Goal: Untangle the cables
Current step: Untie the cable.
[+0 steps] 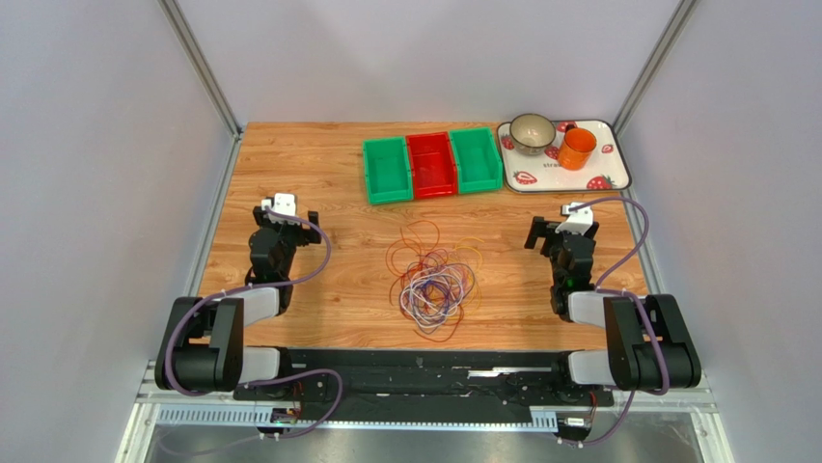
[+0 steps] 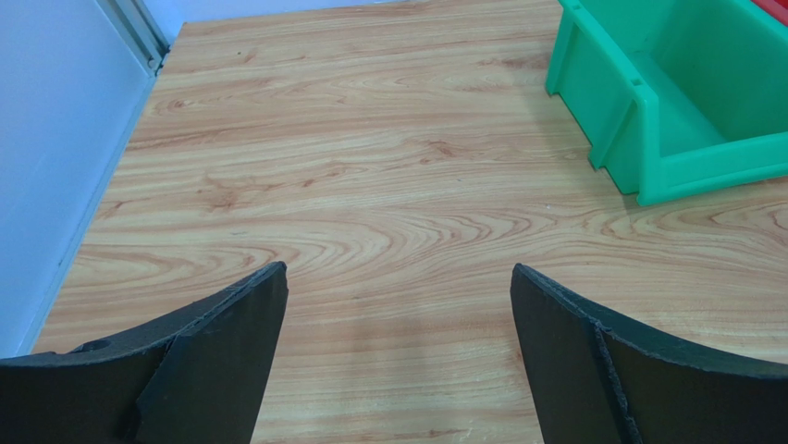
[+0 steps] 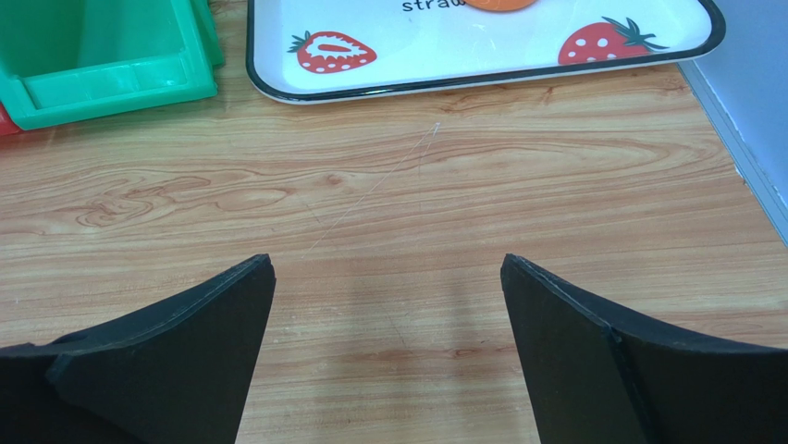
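The cables (image 1: 433,280) lie in a tangled heap of thin red, orange, yellow, purple, blue and white loops at the middle of the table, seen only from the top camera. My left gripper (image 1: 285,214) hangs well to their left, open, with bare wood between its fingers (image 2: 231,342). My right gripper (image 1: 560,230) stands to their right, also open and empty; its fingers (image 3: 573,333) frame bare wood. Neither gripper touches the cables. The cables do not appear in either wrist view.
Three bins stand in a row at the back: green (image 1: 387,170), red (image 1: 430,164), green (image 1: 475,159). A strawberry-print tray (image 1: 610,170) at back right carries a bowl (image 1: 532,133) and an orange cup (image 1: 577,149). Walls close in on the left, right and far sides.
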Tool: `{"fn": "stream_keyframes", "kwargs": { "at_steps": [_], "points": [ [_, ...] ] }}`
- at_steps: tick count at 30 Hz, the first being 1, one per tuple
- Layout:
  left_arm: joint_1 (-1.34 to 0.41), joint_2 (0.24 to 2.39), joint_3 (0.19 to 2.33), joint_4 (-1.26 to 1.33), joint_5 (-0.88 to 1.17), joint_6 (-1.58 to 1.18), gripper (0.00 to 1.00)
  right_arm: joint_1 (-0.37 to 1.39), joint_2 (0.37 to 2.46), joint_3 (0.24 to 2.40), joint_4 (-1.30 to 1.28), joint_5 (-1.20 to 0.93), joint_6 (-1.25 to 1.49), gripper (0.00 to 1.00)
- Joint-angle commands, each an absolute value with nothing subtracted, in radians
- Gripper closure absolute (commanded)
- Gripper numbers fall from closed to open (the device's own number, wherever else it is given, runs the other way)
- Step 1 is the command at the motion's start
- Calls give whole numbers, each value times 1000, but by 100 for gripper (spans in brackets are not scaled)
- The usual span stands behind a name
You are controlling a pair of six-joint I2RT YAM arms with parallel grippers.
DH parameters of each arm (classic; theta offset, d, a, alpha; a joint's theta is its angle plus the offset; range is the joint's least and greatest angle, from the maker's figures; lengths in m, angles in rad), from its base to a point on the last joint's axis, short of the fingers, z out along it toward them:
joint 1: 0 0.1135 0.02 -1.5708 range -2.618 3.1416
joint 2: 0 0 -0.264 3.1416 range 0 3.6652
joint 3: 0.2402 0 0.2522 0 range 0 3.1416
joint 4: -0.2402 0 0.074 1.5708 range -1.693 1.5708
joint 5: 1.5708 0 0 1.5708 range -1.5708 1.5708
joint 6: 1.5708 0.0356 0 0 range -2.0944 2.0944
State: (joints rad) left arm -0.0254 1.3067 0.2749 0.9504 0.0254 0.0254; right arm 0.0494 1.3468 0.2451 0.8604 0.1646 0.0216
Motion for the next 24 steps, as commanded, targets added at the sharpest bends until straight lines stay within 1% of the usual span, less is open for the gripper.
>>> {"fn": "stream_keyframes", "kwargs": {
  "at_steps": [1, 14, 16, 17, 18, 20, 21, 22, 23, 24],
  "points": [
    [-20, 1296, 276, 968, 40, 38, 1, 54, 1342, 259, 884, 176, 23, 0],
    [-20, 1298, 279, 963, 28, 35, 1, 52, 1339, 262, 885, 179, 23, 0],
    [-20, 1295, 281, 957, 25, 32, 1, 55, 1315, 287, 841, 166, 9, 0],
    [-20, 1286, 281, 962, 32, 34, 1, 54, 1290, 352, 762, 144, 8, 0],
    [-20, 1269, 291, 918, 57, 41, 1, 55, 1240, 388, 585, 155, 17, 0],
    [-20, 1194, 316, 832, 55, 38, 1, 57, 1189, 426, 519, 158, 20, 0],
    [-20, 1162, 363, 692, 51, 32, 1, 57, 1168, 434, 503, 146, 23, 0],
    [-20, 1097, 392, 617, 54, 29, 1, 57, 1145, 448, 479, 109, 40, 0],
    [-20, 1066, 426, 545, 61, 6, 1, 57, 1115, 490, 410, 86, 61, 0],
    [-20, 1036, 498, 408, 57, -47, 1, 55, 1073, 530, 359, 63, 86, 0]
  ]
}}
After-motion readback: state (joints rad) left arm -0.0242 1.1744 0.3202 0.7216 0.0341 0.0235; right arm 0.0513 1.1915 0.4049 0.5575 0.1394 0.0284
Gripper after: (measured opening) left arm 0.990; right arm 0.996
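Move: The tangle of cables lies about 10 cm back and 25 cm to the left of the right hand, some 8 cm lower. From that hand, the tray is about 17 cm ahead and 2 cm to the right, and the nearer green bin is about 16 cm ahead and 16 cm to the left. From the left hand, the cables lie about 11 cm back and 27 cm to the right, some 12 cm below. After resting, the right hand lifts off its waiting place, rising about 5 cm with a slight drift forward towards the tray, its fingers wide open and empty and its wrist hardly turning; it doesn't yet close on the cables. The left hand only begins to stir at the very end, rising about 1 cm and easing back nearly as much, also wide open and touching nothing. ##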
